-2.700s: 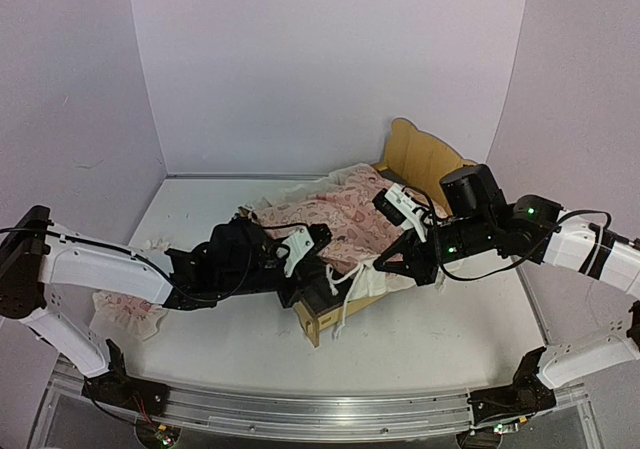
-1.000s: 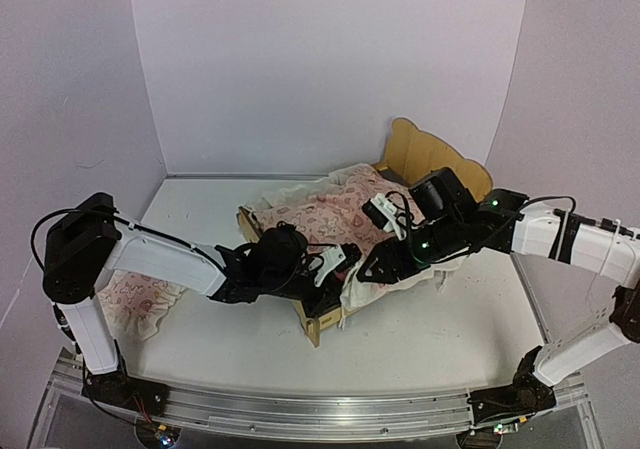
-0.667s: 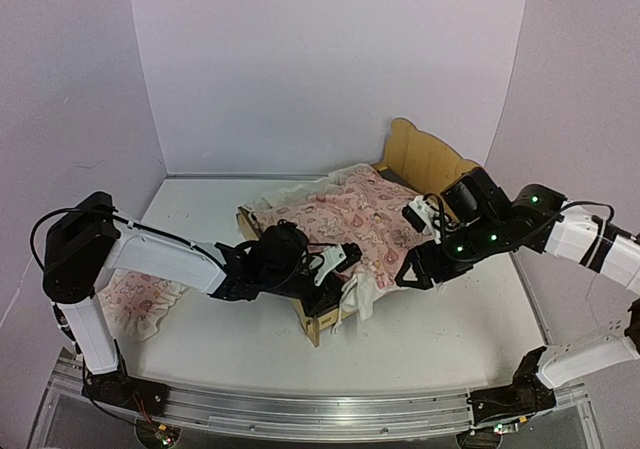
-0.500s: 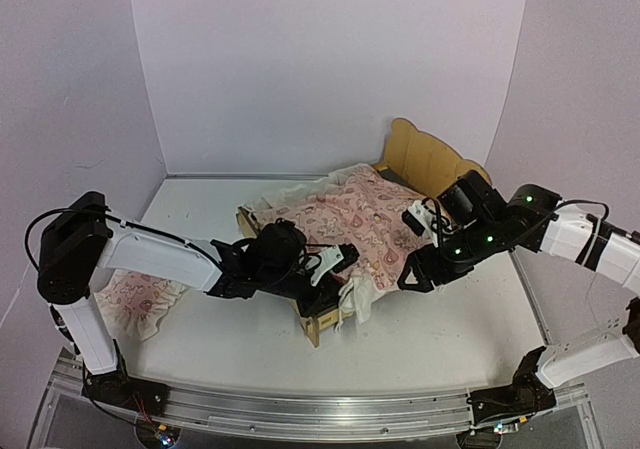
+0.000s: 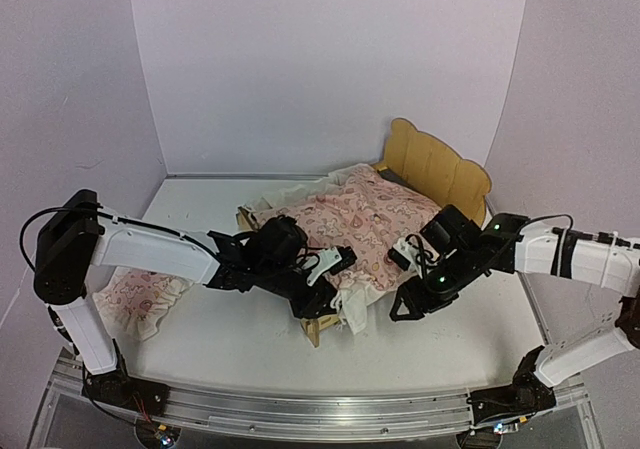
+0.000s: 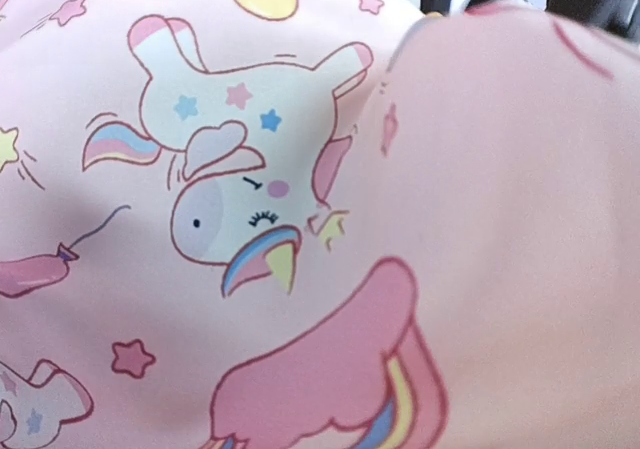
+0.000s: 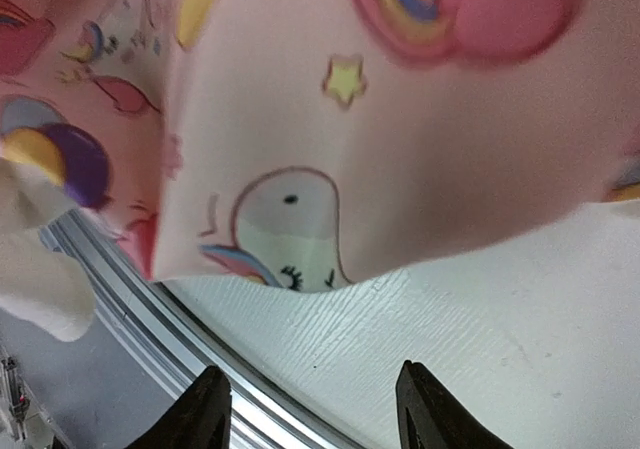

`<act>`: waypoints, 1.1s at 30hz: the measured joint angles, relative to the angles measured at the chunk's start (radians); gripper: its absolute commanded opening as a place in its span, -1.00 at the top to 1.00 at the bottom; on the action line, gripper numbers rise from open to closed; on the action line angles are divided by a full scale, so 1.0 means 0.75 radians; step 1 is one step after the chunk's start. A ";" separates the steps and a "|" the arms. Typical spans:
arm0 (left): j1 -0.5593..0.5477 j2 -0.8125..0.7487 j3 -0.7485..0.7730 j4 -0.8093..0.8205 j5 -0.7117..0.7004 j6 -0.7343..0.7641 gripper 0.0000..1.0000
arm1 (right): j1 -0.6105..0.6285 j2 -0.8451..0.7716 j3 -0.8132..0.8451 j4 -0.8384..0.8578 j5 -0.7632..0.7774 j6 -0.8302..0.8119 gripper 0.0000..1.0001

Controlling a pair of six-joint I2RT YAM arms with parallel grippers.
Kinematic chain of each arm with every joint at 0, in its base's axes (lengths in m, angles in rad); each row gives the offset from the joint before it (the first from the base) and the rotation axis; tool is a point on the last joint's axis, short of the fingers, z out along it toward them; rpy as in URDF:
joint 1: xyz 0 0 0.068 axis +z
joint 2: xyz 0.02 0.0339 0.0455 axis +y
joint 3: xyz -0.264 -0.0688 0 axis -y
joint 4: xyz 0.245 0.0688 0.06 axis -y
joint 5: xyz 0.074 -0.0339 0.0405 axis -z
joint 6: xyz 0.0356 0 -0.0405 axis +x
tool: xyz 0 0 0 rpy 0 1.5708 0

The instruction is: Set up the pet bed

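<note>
The pet bed has a plywood ear-shaped headboard at the back right and a footboard corner at the front. The pink patterned blanket covers the bed and hides the grey pad. My left gripper is at the foot of the bed, against the blanket's white ruffle. The left wrist view is filled by the blanket, which hides the fingers. My right gripper is low beside the bed's right side. In the right wrist view it is open and empty over the table, below the blanket's edge.
A small pink ruffled pillow lies on the white table at the left. Lilac walls close in the back and both sides. The table's metal front rail shows in the right wrist view.
My right gripper has let go of the blanket and dropped down toward the front, beside the bed. The blanket now lies flatter over the bed's right side. My left gripper stays at the foot.
</note>
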 measured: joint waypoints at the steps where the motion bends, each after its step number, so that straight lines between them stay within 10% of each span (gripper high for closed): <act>1: 0.000 0.000 0.008 -0.016 -0.004 -0.005 0.14 | 0.000 0.013 -0.045 0.047 -0.035 0.006 -0.10; 11: -0.005 -0.042 0.045 -0.200 -0.196 -0.078 -0.04 | 0.002 0.102 -0.186 0.507 -0.146 0.127 -0.02; 19: -0.006 -0.102 0.049 -0.343 -0.354 -0.118 -0.09 | 0.003 0.101 -0.179 0.664 0.156 0.246 0.30; 33: -0.006 -0.246 0.075 -0.646 -0.632 -0.282 -0.18 | 0.002 0.159 -0.074 0.681 0.469 0.273 0.31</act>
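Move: The quilt's near hem, draped over the bed's side rail, hangs about 7 cm ahead of the right hand and 2 cm to its left, roughly at its height. The frill corner dangles some 12 cm left of that hand, about level with it. The bed's near foot corner lies nearly under the left hand, about 2 cm back, 1 cm left and 5 cm lower; the frill corner is 9 cm to this hand's right, 1 cm back and 3 cm below. The quilt's near hem is met by the right hand, which dips about 3.5 cm, then sweeps forward and rises a little until cloth covers its fingertips, turning clockwise some 20 degrees as its fingers swing forward and partly close. The left hand draws out from under the quilt by the foot corner, about 10 cm left and slightly forward, opening wider and turning counter-clockwise. ##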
